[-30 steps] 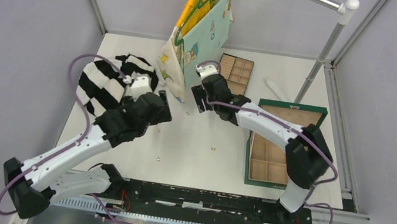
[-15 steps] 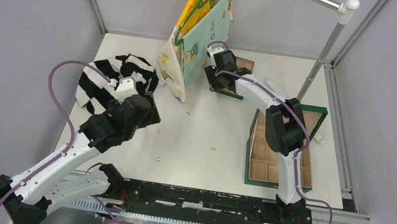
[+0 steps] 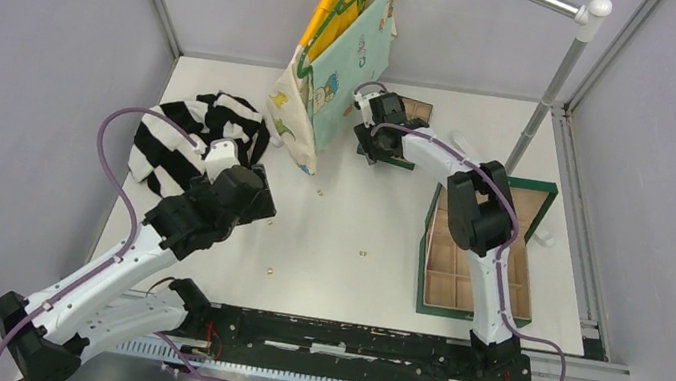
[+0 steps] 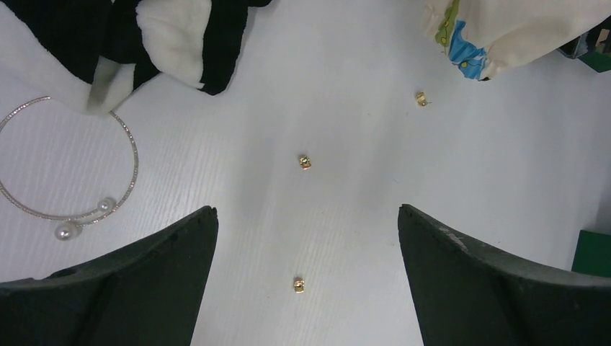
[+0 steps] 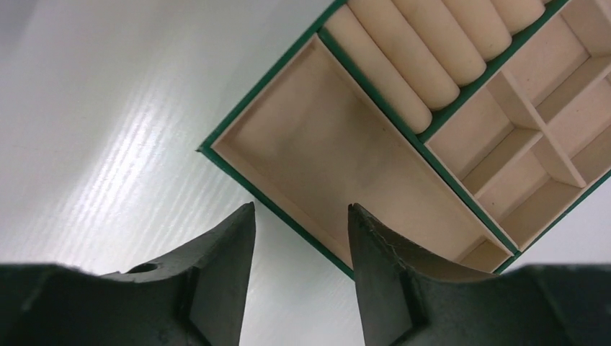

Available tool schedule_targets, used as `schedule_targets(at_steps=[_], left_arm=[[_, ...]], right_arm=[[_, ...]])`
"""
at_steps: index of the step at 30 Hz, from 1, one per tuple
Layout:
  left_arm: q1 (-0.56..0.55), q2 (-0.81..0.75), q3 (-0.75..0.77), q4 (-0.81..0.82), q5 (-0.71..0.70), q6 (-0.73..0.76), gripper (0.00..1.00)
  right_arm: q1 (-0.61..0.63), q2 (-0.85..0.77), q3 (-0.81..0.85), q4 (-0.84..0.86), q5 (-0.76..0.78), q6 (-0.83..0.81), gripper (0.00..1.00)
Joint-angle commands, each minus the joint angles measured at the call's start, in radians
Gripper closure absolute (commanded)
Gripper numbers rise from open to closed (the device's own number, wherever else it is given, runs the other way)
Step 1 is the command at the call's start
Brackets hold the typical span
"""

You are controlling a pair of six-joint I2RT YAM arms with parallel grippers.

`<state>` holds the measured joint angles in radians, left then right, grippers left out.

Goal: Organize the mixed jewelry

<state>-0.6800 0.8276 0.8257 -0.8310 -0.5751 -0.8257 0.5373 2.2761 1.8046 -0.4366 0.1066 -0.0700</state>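
Several tiny gold pieces lie loose on the white table [image 3: 362, 252] [image 3: 271, 268] [image 3: 320, 191]. The left wrist view shows three of them [image 4: 305, 161] [image 4: 420, 97] [image 4: 298, 285] and a thin pale bangle with two pearl ends [image 4: 66, 231] partly under striped cloth. My left gripper [image 3: 250, 196] [image 4: 306, 216] is open and empty above the table, one gold piece between its fingers below. My right gripper [image 3: 369, 143] [image 5: 301, 209] is open and empty at the near corner of the small green-edged tan tray [image 3: 411, 119] [image 5: 339, 155]; the tray's edge runs between its fingers.
A black-and-white striped garment [image 3: 183, 132] lies at the back left. A patterned bag [image 3: 341, 60] hangs from a hanger at the back centre. A metal rail post [image 3: 540, 110] stands at the back right. A larger green box with tan compartments [image 3: 464, 270] sits at the right.
My right arm has come down to the corner of the small tray. My left gripper has drawn back slightly from the bag. The jewelry has not moved.
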Motion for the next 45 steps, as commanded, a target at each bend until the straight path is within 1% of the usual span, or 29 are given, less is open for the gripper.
schedule_targets(at_steps=[1, 6, 11, 14, 16, 20, 24, 27, 29, 31, 33, 34, 36, 39, 43, 45], left_arm=[[0.004, 0.013, 0.006, 0.039, -0.012, -0.031, 0.00], [0.005, 0.023, 0.007, 0.049, -0.017, -0.022, 0.00], [0.005, 0.042, 0.009, 0.055, -0.020, -0.011, 0.00], [0.005, 0.048, 0.010, 0.057, -0.023, -0.014, 0.00], [0.004, 0.039, 0.008, 0.059, -0.022, -0.024, 0.00], [0.005, 0.012, 0.003, 0.063, -0.033, -0.021, 0.00], [0.004, 0.012, 0.001, 0.055, -0.045, -0.021, 0.00], [0.005, 0.023, -0.003, 0.056, -0.044, -0.023, 0.00], [0.006, 0.034, -0.002, 0.060, -0.041, -0.024, 0.00], [0.005, 0.041, 0.000, 0.061, -0.037, -0.024, 0.00], [0.004, 0.043, 0.000, 0.064, -0.036, -0.023, 0.00], [0.005, 0.042, 0.001, 0.065, -0.035, -0.023, 0.00], [0.005, 0.043, 0.002, 0.068, -0.034, -0.020, 0.00], [0.005, 0.037, 0.006, 0.063, -0.029, -0.018, 0.00], [0.004, 0.023, 0.006, 0.054, -0.030, -0.018, 0.00], [0.005, 0.022, 0.012, 0.030, -0.051, -0.026, 0.00]], right_arm=[[-0.007, 0.002, 0.018, 0.007, -0.020, -0.007, 0.48], [0.000, -0.076, -0.104, 0.049, -0.056, 0.005, 0.60], [0.037, -0.147, -0.201, 0.073, -0.057, 0.028, 0.63], [0.073, -0.154, -0.221, 0.056, -0.066, 0.044, 0.69], [0.102, -0.157, -0.234, 0.047, -0.085, 0.055, 0.70], [0.179, -0.200, -0.316, 0.083, -0.085, 0.066, 0.72], [0.227, -0.228, -0.370, 0.111, -0.099, 0.068, 0.76], [0.261, -0.237, -0.395, 0.138, -0.101, 0.117, 0.76], [0.273, -0.237, -0.406, 0.163, -0.071, 0.146, 0.77], [0.273, -0.225, -0.396, 0.176, -0.021, 0.205, 0.88], [0.272, -0.201, -0.363, 0.174, 0.028, 0.253, 0.96], [0.273, -0.191, -0.343, 0.177, 0.045, 0.274, 0.98], [0.270, -0.168, -0.293, 0.166, 0.096, 0.314, 1.00], [0.252, -0.126, -0.220, 0.137, 0.143, 0.391, 1.00], [0.197, -0.088, -0.182, 0.125, 0.106, 0.551, 1.00], [0.173, -0.089, -0.202, 0.152, 0.078, 0.651, 1.00]])
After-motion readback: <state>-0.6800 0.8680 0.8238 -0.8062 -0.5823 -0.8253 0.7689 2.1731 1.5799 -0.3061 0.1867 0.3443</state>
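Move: The right hand's open fingers straddle the near wall of the green-edged tray; the tray's middle lies some 10 cm ahead, 5 cm right and 2 cm below. A gold earring lies about 12 cm back and 13 cm left, 3 cm below. From the left hand, the tray is roughly 40 cm ahead, 27 cm right and 15 cm lower. Right hand drags the tray back 14 cm and leftward, pinches its wall, then turns clockwise, easing 5 cm forward. ##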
